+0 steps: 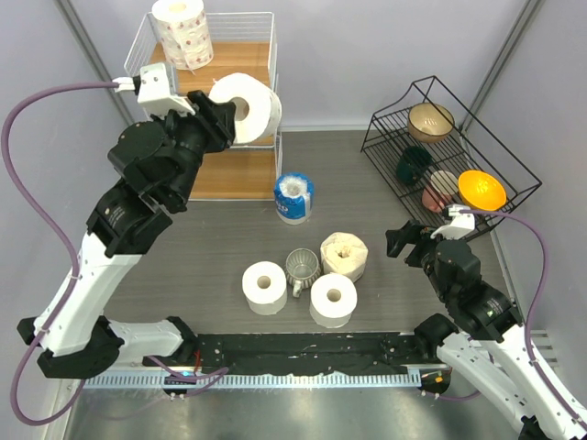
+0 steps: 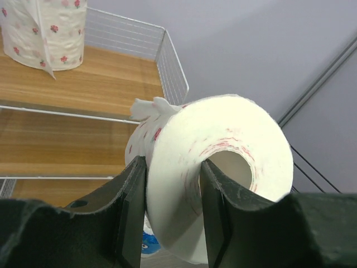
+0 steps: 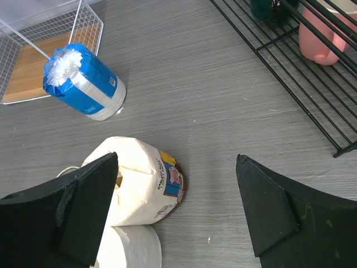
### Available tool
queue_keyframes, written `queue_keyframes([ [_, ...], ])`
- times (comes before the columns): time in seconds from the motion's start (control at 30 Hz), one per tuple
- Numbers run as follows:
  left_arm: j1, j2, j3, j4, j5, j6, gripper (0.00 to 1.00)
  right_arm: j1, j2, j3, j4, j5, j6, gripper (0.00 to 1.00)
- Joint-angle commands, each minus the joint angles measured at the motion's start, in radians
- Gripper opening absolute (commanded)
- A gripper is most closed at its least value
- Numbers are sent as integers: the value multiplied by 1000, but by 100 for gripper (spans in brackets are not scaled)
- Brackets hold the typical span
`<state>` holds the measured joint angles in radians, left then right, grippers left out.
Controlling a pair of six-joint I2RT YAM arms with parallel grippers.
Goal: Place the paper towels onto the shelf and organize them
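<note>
My left gripper (image 1: 227, 112) is shut on a red-dotted paper towel roll (image 1: 248, 106), one finger inside its core and one outside, held in the air beside the shelf's (image 1: 229, 174) right side, at about the height of the top tier. In the left wrist view the roll (image 2: 234, 162) fills the jaws of that gripper (image 2: 173, 212). A second red-dotted roll (image 1: 182, 32) stands on the top board (image 2: 89, 84). On the table lie a blue-wrapped roll (image 1: 293, 197), a cream ragged roll (image 1: 344, 256) and two white rolls (image 1: 265, 287) (image 1: 333, 300). My right gripper (image 1: 410, 243) is open and empty, right of the cream roll (image 3: 139, 184).
A clear glass mug (image 1: 302, 268) stands between the white rolls and the cream roll. A black wire rack (image 1: 445, 151) with bowls stands at the back right, close to my right arm. The right wrist view shows the blue roll (image 3: 83, 81) beside the shelf's bottom tier (image 3: 33, 72).
</note>
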<state>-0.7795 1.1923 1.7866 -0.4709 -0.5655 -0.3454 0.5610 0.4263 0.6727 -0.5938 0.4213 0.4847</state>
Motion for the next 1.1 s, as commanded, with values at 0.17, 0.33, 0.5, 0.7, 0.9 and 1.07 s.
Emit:
queue_keyframes([
  [0.17, 22, 81, 152, 212, -97, 192, 35, 4, 6, 4, 45, 8, -1, 92],
  [0.33, 91, 113, 203, 276, -80, 215, 35, 4, 8, 2, 43, 5, 0, 92],
  [0.5, 221, 190, 261, 272, 25, 116, 35, 4, 3, 4, 43, 11, -1, 92],
  [0.7, 345, 312, 375, 258, 187, 34, 35, 2, -24, 1, 42, 13, 6, 92],
  [0.9, 358, 385, 471, 250, 266, -21, 35, 4, -38, 4, 37, 25, 6, 92],
  [1.07, 364, 405, 473, 245, 257, -21, 35, 4, -43, 8, 31, 17, 8, 92],
])
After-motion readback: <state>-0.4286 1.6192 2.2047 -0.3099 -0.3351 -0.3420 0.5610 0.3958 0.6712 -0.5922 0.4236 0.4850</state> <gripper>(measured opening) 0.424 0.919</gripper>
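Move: The free spot on the top shelf lies about 28 cm straight ahead of the left hand, which already holds a roll, and its board is some 10 cm lower. The flower-patterned standing roll is about 28 cm ahead, 11 cm left and 5 cm below; the blue-wrapped roll on the table is some 14 cm ahead, 11 cm right and far below. From the right hand that free spot is about 36 cm ahead, 39 cm left and 21 cm above. Still pinching the wall of the lying roll at its near end, the left hand reaches forward about 14 cm towards the open part of the top shelf beside the standing roll, rising some 7 cm over most of the way and then easing about 2 cm down. On the way it swings left and back right, ending only a little left of its start, while the wrist tips up about 10 degrees and turns counter-clockwise some 15 degrees before coming half back, the fingers keeping their hold. ##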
